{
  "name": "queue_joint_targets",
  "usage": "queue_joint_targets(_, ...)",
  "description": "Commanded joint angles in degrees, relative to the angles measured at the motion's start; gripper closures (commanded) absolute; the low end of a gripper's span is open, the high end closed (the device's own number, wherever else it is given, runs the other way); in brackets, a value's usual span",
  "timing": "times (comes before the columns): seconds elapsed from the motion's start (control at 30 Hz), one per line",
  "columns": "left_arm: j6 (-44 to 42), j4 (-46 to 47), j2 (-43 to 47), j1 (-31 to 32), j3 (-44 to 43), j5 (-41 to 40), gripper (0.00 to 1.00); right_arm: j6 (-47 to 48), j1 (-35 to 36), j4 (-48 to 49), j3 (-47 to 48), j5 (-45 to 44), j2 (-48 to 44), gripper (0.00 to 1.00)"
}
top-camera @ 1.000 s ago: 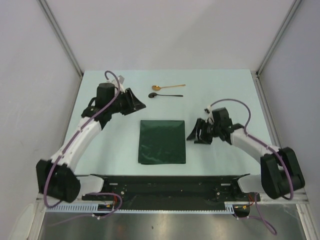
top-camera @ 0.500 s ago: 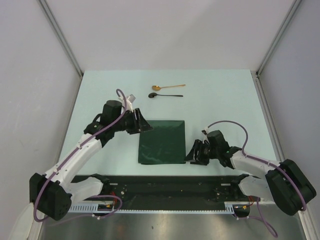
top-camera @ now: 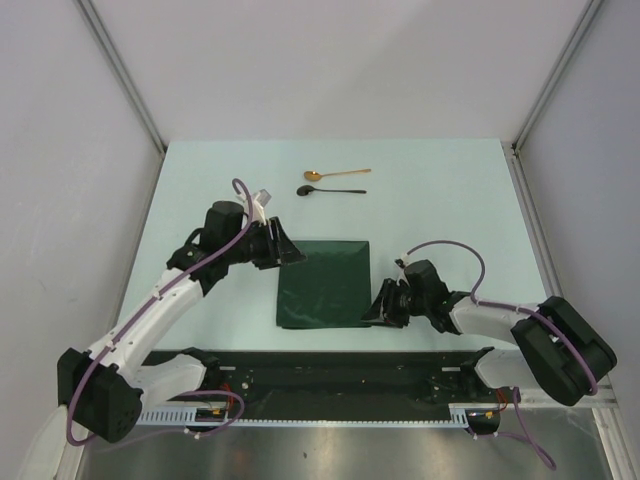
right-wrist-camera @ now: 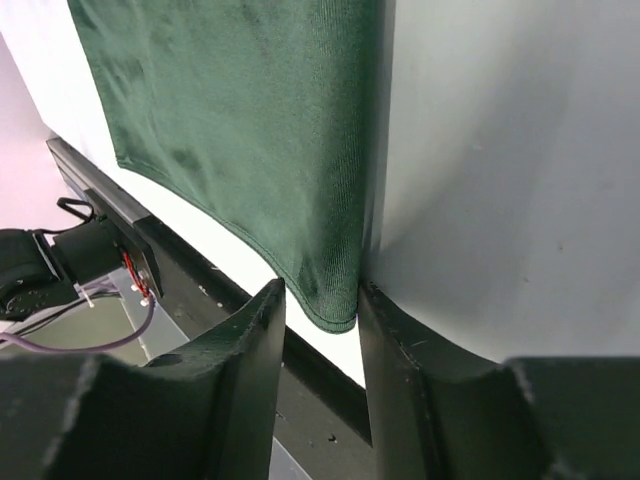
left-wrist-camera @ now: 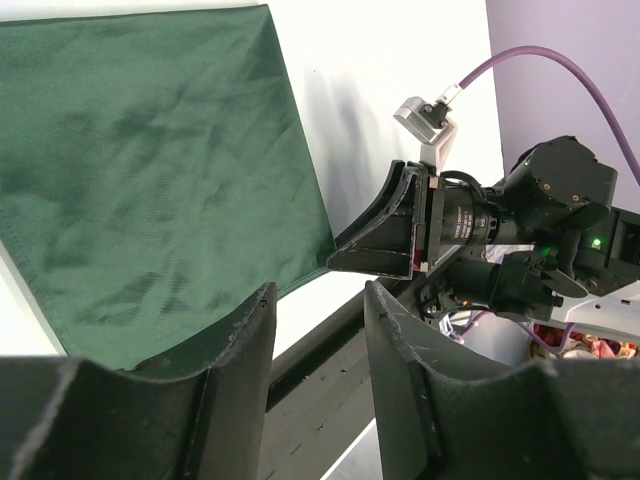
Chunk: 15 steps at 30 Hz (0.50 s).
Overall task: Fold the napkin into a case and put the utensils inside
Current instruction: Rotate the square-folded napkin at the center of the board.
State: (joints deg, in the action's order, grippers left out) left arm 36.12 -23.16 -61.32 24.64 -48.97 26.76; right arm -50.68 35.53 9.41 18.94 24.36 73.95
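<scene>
The dark green napkin point(top-camera: 323, 284) lies flat and roughly square on the pale table. My left gripper point(top-camera: 291, 253) hovers at its far left corner, jaws open with only table and rail showing between them point(left-wrist-camera: 320, 292); the cloth point(left-wrist-camera: 150, 170) spreads beyond the left finger. My right gripper point(top-camera: 376, 311) is at the near right corner. Its jaws point(right-wrist-camera: 320, 290) are open around that corner point(right-wrist-camera: 335, 295), the right finger touching the hem, a gap on the left. The utensils lie apart at the back: a gold spoon point(top-camera: 335, 174) and a black spoon point(top-camera: 330, 190).
A black rail point(top-camera: 330, 365) runs along the table's near edge, just below the napkin. Grey walls with metal posts point(top-camera: 120, 75) enclose the table on three sides. My right gripper's tip point(left-wrist-camera: 385, 235) shows in the left wrist view beside the napkin's corner.
The left arm swung nearer, bringing its gripper to the napkin's far left corner. The right gripper moved down and left to the near right corner, and its jaws narrowed around the hem.
</scene>
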Motion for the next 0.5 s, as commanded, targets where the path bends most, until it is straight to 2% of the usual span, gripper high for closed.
queue_joint_targets(0.0,0.4,0.5,1.4,0.4,-2.1,0.4,0.55,0.6,0.1,-1.1,0.9,-2.6,0.4,0.63)
queue_joint_targets(0.07,0.4,0.7,1.4,0.4,-2.2,0.6,0.55,0.6,-0.5,-1.3,0.8,-3.0,0.4,0.67)
queue_joint_targets(0.13,0.8,0.8,1.5,0.4,-2.2,0.8,0.55,0.7,-1.3,-1.0,0.8,-3.5,1.0,0.79)
queue_joint_targets(0.17,0.9,1.0,1.5,0.4,-2.3,1.0,0.55,0.9,-1.7,-1.0,0.9,-3.6,1.5,0.86)
queue_joint_targets(0.2,1.1,1.1,1.4,0.4,-2.3,1.2,0.55,1.3,-2.1,-1.1,1.2,-3.6,1.9,1.0)
queue_joint_targets(0.3,1.1,1.1,1.2,0.4,-2.5,1.4,0.55,3.1,-2.6,-4.8,3.3,-5.7,3.2,1.0)
queue_joint_targets(0.47,0.4,0.2,1.6,0.4,-2.7,1.3,0.54,7.3,-5.8,-20.2,7.8,-12.8,1.7,1.0)
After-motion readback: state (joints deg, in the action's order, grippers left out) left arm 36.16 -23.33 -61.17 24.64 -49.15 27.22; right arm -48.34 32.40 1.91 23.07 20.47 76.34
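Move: The napkin's near right corner is already between the right hand's open fingers, level with it fore and aft, roughly 1 cm to the left and 1 cm lower. From that hand the napkin's middle lies some 10 cm ahead and 11 cm left, and the black spoon about 34 cm ahead and 9 cm left, both slightly lower. From the left hand the corner is about 8 cm back, 15 cm right and 18 cm below. The right fingers shut, pinching the napkin's near right corner, and draw it about 2 cm forward and right. ##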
